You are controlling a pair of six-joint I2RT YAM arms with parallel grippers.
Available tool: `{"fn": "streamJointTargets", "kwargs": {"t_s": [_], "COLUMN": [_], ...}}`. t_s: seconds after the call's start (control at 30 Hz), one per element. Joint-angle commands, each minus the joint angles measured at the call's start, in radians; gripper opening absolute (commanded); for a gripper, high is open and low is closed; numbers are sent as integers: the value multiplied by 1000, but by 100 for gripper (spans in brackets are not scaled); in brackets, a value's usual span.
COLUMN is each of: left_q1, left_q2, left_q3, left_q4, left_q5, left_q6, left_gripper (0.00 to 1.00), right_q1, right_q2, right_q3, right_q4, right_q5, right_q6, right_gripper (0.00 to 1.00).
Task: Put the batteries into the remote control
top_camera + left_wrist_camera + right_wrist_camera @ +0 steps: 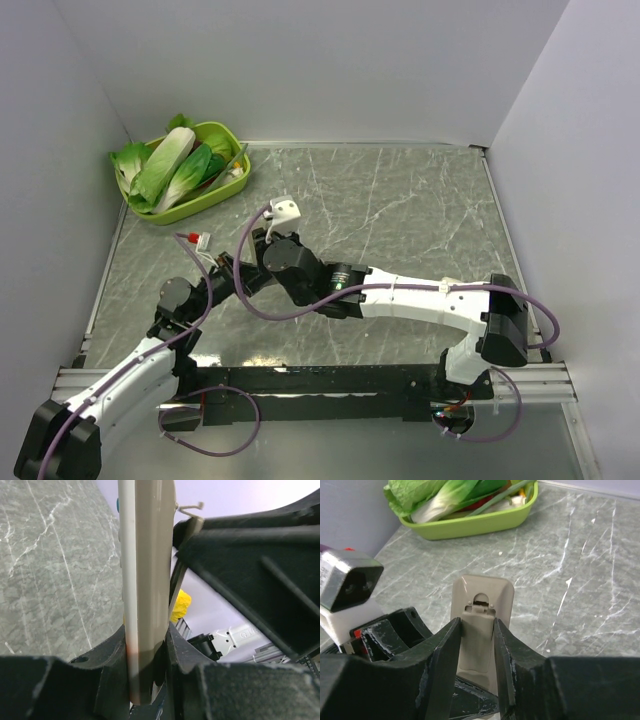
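The remote control (147, 580) stands edge-on in the left wrist view, its white face to the left and its grey-brown back to the right. My left gripper (147, 640) is shut on its lower end. In the right wrist view the remote's grey-brown back (482, 587) faces the camera. My right gripper (477, 622) is opening around the battery cover (477, 635), one jaw against each side. In the top view the two grippers meet mid-table, left (240, 275) and right (268, 245), and they hide the remote. The batteries are out of view.
A lime-green tray (215, 198) of leafy vegetables sits at the back left corner, also seen in the right wrist view (470, 527). The left wrist camera block (345, 580) hangs close beside the right jaws. Walls enclose the marble table (420, 210) on three sides.
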Motion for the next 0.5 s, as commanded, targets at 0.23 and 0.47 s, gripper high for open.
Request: {"fn": "streamJointTargets", "kwargs": {"t_s": [0.23,0.47], "left_q1": [-1,-1], "left_q2": [-23,-16], "left_q3": [25,12], "left_q4": [138,159], "left_q5": [-17,-19], "left_q6": [-39,-65], "left_gripper": [2,2], "right_q1": [9,3], "right_q2": [25,-7], "right_q3": [20,28], "right_q4": [-36,11], "right_q5": [-1,-29], "right_q6": [1,-97], "right_gripper": [55,77]}}
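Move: The battery cover lies right at the right hand's fingertips, about 1 cm ahead, 1 cm to the left and level, gripped by its sides. The remote's middle is some 2 cm ahead and 2 cm left, and the left fingertips holding its end are roughly 4 cm back, 1 cm left and 3 cm below. From the left hand the cover lies about 5 cm ahead, hardly to either side and 3 cm above. Right fingers open wide off the cover, sinking about 1 cm, while the left lifts the remote about 1 cm. ##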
